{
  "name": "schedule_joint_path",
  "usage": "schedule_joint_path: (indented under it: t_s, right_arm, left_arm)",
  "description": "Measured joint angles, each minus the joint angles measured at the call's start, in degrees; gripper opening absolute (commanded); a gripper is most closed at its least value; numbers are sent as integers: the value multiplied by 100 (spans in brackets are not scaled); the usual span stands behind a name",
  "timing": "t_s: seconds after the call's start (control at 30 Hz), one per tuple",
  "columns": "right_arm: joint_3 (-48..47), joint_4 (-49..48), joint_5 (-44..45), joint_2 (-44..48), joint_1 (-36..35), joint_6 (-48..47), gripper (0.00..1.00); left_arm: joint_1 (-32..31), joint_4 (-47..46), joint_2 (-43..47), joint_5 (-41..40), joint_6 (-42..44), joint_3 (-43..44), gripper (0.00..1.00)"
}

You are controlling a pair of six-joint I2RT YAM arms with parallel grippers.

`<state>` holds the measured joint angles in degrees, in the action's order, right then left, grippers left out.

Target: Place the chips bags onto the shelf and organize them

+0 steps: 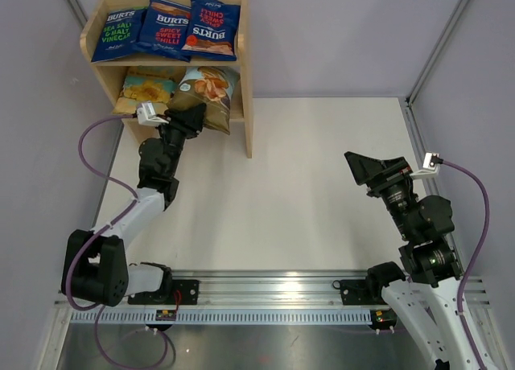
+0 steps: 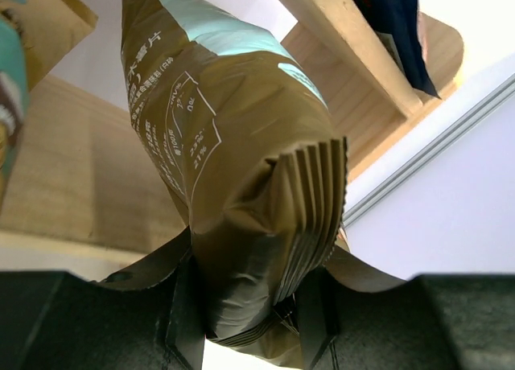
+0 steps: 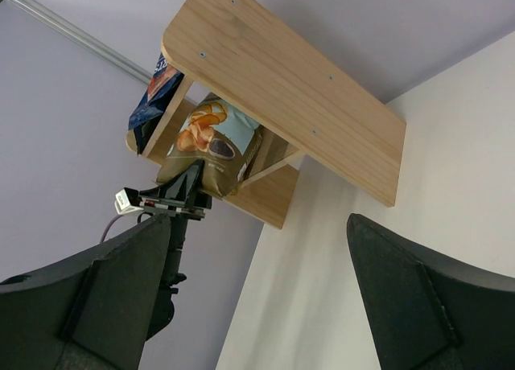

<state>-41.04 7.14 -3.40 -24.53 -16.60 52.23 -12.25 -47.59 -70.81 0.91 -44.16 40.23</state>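
The wooden shelf [image 1: 246,80] stands at the table's far left. Three dark-blue BURTS bags [image 1: 165,28] lie on its top tier. On the lower tier lies the yellow chips bag [image 1: 145,90], with the light-blue-and-brown cassava bag [image 1: 211,96] to its right, sticking out over the front edge. My left gripper [image 1: 187,117] is shut on that bag's crimped bottom seam [image 2: 265,273]; in the left wrist view the bag [image 2: 233,129] rises toward the shelf board [image 2: 80,193]. My right gripper [image 1: 366,167] hovers open over the table's right side with nothing between its fingers [image 3: 402,306].
The shelf's right side panel [image 3: 306,96] stands just right of the held bag [image 3: 213,145]. A metal corner post [image 1: 438,44] rises at the far right by the purple wall. The arms' mounting rail [image 1: 265,285] runs along the near edge.
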Motion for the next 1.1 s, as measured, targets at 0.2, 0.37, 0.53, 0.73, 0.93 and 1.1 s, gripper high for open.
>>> schedule_joint_path:
  t_s: [0.2, 0.37, 0.53, 0.73, 0.93, 1.1]
  right_arm:
    - [0, -20, 87, -17, 0, -2, 98]
    - [-15, -26, 98, -13, 0, -57, 98]
    - [-52, -48, 103, 22, 0, -105, 99]
    - [-52, -138, 101, 13, 0, -103, 98]
    - [-2, -313, 98, -57, 0, -92, 98]
    - [155, -345, 98, -120, 0, -76, 98]
  left_arm:
    - [44, -131, -892, 90, -46, 533, 6]
    - [52, -153, -1329, 87, -48, 791, 7]
    - [52, -260, -1659, 107, -48, 1128, 6]
    - [44, -284, -2063, 127, -44, 1355, 9]
    - [-57, -372, -2234, 114, 39, 1464, 14]
    - [-103, -424, -2293, 70, 76, 1469, 33]
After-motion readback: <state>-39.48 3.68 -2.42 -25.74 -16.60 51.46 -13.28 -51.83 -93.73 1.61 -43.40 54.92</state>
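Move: The left hand holds the cassava chips bag by its bottom end. The free right half of the lower shelf lies about 18 cm ahead, 5 cm to the right and some 3 cm lower. From this hand the yellow chips bag is about 15 cm left and 13 cm ahead; the shelf's right side panel is 12 cm right and 12 cm ahead. From the idle right hand, that free space is roughly 36 cm ahead, 38 cm left and a little lower. Still pinching the cassava bag's bottom end, the left hand pushes it forward about 9 cm into the right half of the lower shelf, sinking some 4 cm and edging 3 cm right towards the side panel. Most of the push comes early, then it slows nearly to a stop; the fingers keep their grip and tip down only slightly. ##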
